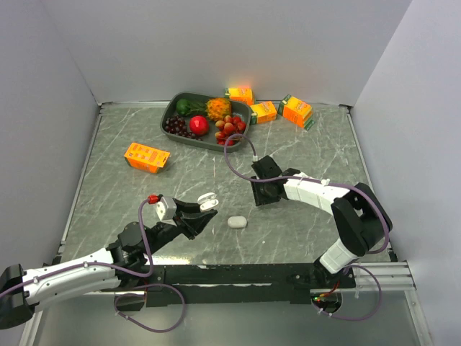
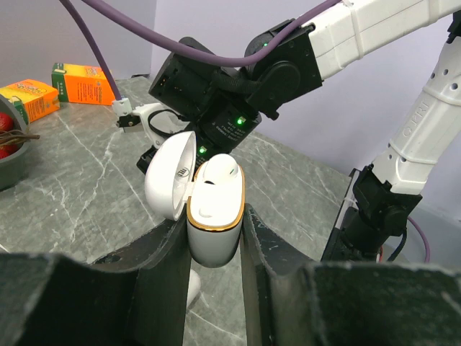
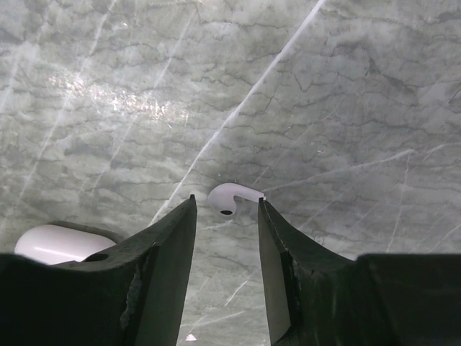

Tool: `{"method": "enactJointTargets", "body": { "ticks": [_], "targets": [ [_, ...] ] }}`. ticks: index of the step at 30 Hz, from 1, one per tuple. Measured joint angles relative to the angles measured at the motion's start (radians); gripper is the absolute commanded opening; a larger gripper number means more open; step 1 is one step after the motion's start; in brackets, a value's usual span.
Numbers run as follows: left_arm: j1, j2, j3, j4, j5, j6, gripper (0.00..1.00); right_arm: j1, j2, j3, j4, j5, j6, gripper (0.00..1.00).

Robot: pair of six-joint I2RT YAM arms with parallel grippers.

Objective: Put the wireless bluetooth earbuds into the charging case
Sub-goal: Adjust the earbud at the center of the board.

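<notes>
My left gripper (image 2: pixel 213 216) is shut on an open white charging case (image 2: pixel 214 231) with a gold rim, held above the table. Its lid (image 2: pixel 169 176) hangs open to the left, and one white earbud (image 2: pixel 220 168) sits in it. In the top view this case (image 1: pixel 208 202) is left of centre. My right gripper (image 3: pixel 227 205) hangs open just above the marble. A second earbud (image 3: pixel 232 196) lies flat at its fingertips, stem pointing at the right finger, with a gap to the left one. In the top view the right gripper (image 1: pixel 261 193) hides that earbud.
A closed white case (image 1: pixel 236 222) lies on the table between the arms, also at the right wrist view's left edge (image 3: pixel 57 243). A dark fruit tray (image 1: pixel 173 108) and orange juice boxes (image 1: pixel 146 156) (image 1: pixel 297 110) sit towards the back. Grey walls close three sides.
</notes>
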Motion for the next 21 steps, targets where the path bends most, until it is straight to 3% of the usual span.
{"method": "enactJointTargets", "body": {
  "ticks": [8, 21],
  "targets": [
    [0.000, 0.000, -0.001, 0.000, 0.001, 0.000, 0.01, 0.000, 0.023, -0.014, 0.005, -0.004, 0.009, 0.42],
    [0.000, 0.000, -0.001, 0.001, 0.001, 0.000, 0.01, 0.002, 0.037, -0.016, 0.010, -0.024, 0.100, 0.18]
  ]
}}
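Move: The small earbud lies just beneath my right fingers, some 2 cm below and about 1 cm back, its stem pointing off to the right. Its neighbour, a white oval case on the table, is roughly 7 cm left and 6 cm back from my right hand. The charging case in my left hand hangs about 14 cm left, 8 cm back and 20 cm higher. From my left hand the earbud is around 10 cm ahead, 14 cm right and 22 cm down. With my right hand I sink about 1.5 cm onto the earbud, easing back by nearly 1 cm, then stay low and draw the half-open fingers together until the tips close in on both sides of its round head. The wrist turns only some 5 degrees. ##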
